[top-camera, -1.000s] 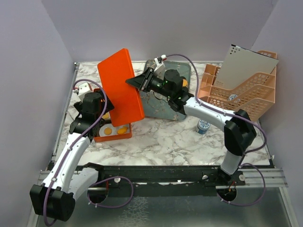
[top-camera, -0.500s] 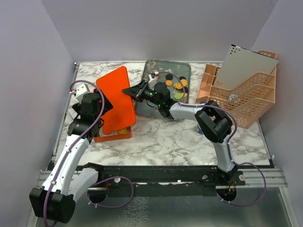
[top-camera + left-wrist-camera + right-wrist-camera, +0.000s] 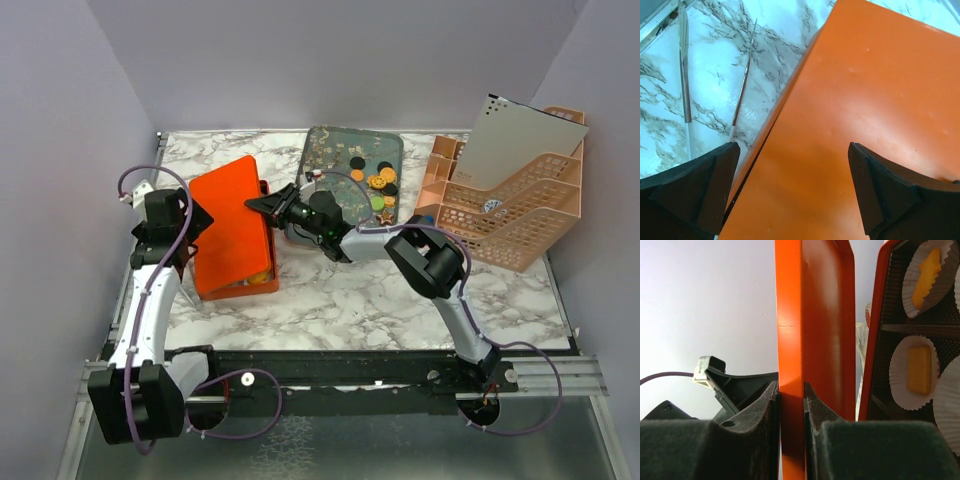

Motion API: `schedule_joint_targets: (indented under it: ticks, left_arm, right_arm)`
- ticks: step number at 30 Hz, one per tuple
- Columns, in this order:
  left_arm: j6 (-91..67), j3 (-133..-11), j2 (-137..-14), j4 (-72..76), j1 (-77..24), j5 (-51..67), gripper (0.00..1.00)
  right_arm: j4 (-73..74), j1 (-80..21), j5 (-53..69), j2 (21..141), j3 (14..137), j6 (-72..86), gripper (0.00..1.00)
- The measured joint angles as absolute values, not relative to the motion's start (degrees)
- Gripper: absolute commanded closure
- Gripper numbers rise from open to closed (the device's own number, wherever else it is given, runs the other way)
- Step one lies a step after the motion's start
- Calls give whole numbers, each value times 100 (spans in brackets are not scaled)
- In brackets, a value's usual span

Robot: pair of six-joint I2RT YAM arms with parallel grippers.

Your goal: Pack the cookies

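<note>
The cookies (image 3: 378,185) lie as small orange and black discs on a dark green tray (image 3: 330,150) at the back. More yellow-orange cookies (image 3: 919,369) sit in white paper liners inside an orange box (image 3: 880,315). The box's orange lid (image 3: 230,225) leans low over the box (image 3: 240,287), with a gap left at its near end. My right gripper (image 3: 258,203) is shut on the lid's right edge (image 3: 790,340), with both pads (image 3: 769,405) pressed against it. My left gripper (image 3: 792,147) hangs open just above the lid's top face (image 3: 865,100) and touches nothing.
A peach plastic rack (image 3: 510,200) holding a grey perforated sheet (image 3: 520,135) stands at the back right. Thin metal tongs (image 3: 685,75) lie on the marble left of the box. The side wall is close behind my left arm (image 3: 150,300).
The lid has swung down from nearly upright to almost flat over the box, my right gripper moving left and down with it. My left arm has drawn back to the left.
</note>
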State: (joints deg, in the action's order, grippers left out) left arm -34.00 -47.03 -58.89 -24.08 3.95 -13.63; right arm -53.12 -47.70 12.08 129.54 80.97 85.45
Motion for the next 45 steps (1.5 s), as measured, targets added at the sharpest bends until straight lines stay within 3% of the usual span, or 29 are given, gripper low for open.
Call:
schedule_joint_targets:
  ticks: [7,15,26,32,45]
  left_arm:
    - [-3592,-4672,-6331,-2117,1094,-639,1]
    - [-3542,-4565,-6893,-1929,1238,-95,1]
    - [-3354,-4539,-7402,-1907,1262,193,3]
    - [-3336,-4438,-7585,-1935,1229,469,4]
    - [-3293,-4418,-7585,-1933,1037,445,4]
  right_arm:
    - [-5339,-4871,891,13353,8403,8764,99]
    - [-5367,-4941,626,13629,8335,8917,87]
    - [-5494,-4890,578,13480,7743,8427,52]
    - [-5000,-4748,720,13194,7673,7861,41]
    - [-3022,-4685,1022,12348,7765,6149,35]
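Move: Pinched at its right edge in the right fingers, the lid slopes over the cookie box, whose middle lies about 5 cm to the left, 6 cm back and 13 cm below that hand. The lid's own middle is some 6 cm left, 4 back and 5 below; the dark cookie tray sits about 21 cm right, 5 ahead and 16 down. From the open left hand the lid's middle is roughly 9 cm right, 1 ahead and 5 below, the box's 9 right, 1 back and 12 below. Lowering the lid's right side about 8 cm onto the cookie box, the right hand opens around the rim, lets go, then draws some 4 cm right while its fingertips tip down nearly 30 degrees. The left hand, fingers still open, edges forward, then sinks about 9 cm onto the lid's left part, tipping its fingers down, and bears on the lid with its right finger, easing slightly right. ##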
